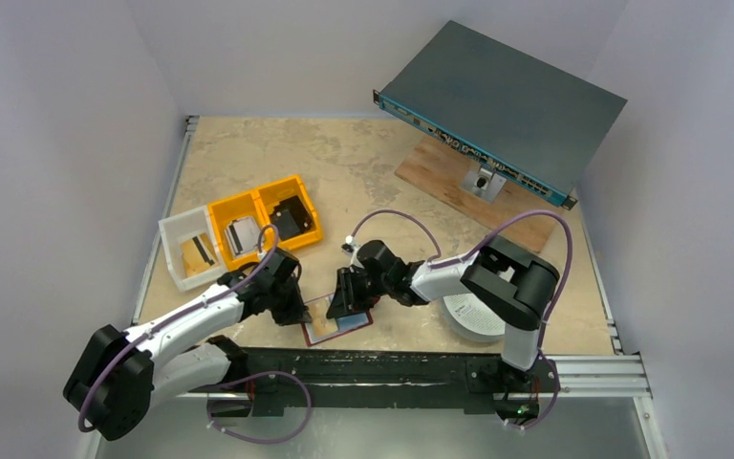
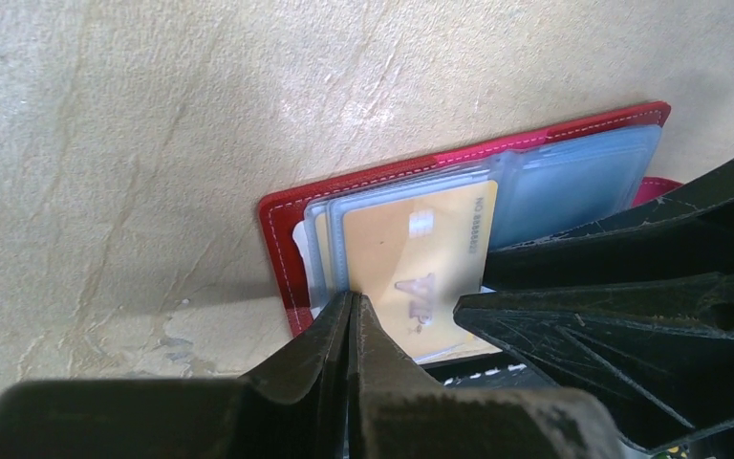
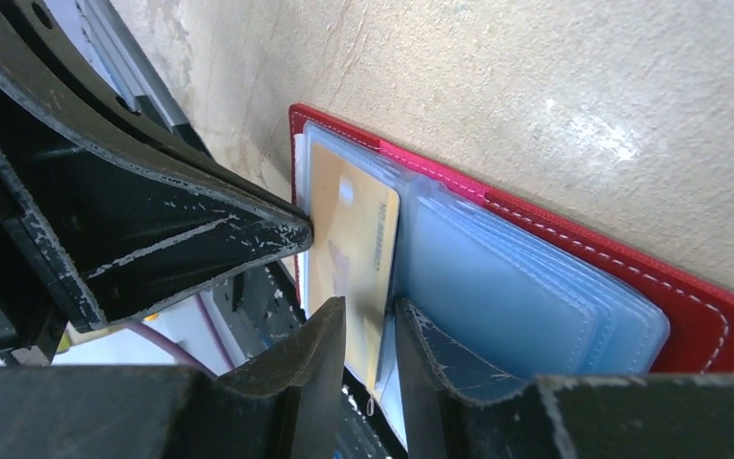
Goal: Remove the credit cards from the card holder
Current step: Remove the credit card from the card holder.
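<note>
The dark red card holder (image 1: 344, 327) lies open on the table near the front rail, with its pale blue sleeves (image 3: 507, 287) showing. A golden credit card (image 2: 411, 258) lies in the top clear sleeve. My left gripper (image 2: 352, 301) is shut, and its tips meet on that card's left edge. My right gripper (image 3: 371, 320) comes down from the other side with its jaws a little apart. The golden card's edge (image 3: 358, 229) shows in the gap, and one finger (image 3: 459, 354) rests on the sleeves. In the top view both grippers (image 1: 298, 311) (image 1: 349, 304) crowd over the holder.
At the left, a white bin (image 1: 177, 251) holds a yellow card with a black stripe. Beside it, yellow bins (image 1: 268, 196) hold a grey metal part and a black block. A grey rack device (image 1: 502, 110) stands on a wooden board at the back right. A white round object (image 1: 473, 320) sits by the right arm.
</note>
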Controlling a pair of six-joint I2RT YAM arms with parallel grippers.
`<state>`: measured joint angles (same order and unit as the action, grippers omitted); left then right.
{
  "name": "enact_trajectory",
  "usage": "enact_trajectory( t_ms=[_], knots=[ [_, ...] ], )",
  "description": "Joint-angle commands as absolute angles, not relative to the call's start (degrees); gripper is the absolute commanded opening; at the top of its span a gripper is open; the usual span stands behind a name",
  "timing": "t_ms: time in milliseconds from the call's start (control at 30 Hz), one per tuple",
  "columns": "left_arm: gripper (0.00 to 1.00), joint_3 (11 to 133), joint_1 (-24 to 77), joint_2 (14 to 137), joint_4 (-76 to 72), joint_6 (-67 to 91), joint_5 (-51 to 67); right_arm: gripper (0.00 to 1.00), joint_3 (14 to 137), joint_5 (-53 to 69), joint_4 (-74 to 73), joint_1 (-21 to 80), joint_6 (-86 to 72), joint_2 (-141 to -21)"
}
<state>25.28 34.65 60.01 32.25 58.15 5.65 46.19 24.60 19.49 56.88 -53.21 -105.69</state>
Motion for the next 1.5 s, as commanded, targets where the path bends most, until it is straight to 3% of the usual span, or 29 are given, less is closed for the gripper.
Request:
enact_trajectory(
  t_ms=[0, 367, 967, 1467],
  knots=[
    [0.00, 23.7, 35.3, 62.4, 31.4, 59.6, 3.2, 0.27, 43.1, 27.9, 23.9, 56.1, -54.9, -107.1],
    [0.00, 23.2, 35.9, 62.6, 30.9, 60.4, 3.5, 0.22, 39.6, 33.4, 37.1, 54.5, -61.3, -108.5],
    [0.00, 23.2, 36.4, 62.8, 35.3, 64.2, -1.2, 0.08, 37.0, 32.0, 37.6, 52.8, -62.2, -106.7],
    [0.00, 22.9, 36.4, 63.7, 35.0, 65.8, -1.4, 0.06, 34.7, 29.9, 34.3, 50.7, -60.7, -104.4]
  ],
)
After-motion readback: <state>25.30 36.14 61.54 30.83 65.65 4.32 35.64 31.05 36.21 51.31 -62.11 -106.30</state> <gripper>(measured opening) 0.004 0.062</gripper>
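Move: The gold credit card in its sleeve is already between the right gripper's slightly open fingers at its right edge; its middle lies about 2 cm to that hand's left, level fore-and-aft and about 1 cm below. The empty blue sleeves lie some 4 cm to its right and 1 cm down. From the shut left gripper, at the sleeve's left edge, the card's middle is roughly 3 cm right and level in height. Keep the left gripper shut on the sleeve's left edge, letting it ease barely half a centimetre right and turn about 5 degrees counter-clockwise. Tip the right fingers to point less steeply down, close them almost fully at the card's right edge, and draw the right gripper some 2.5 cm to the right, away from the left one, with a slight forward drift at the end. ##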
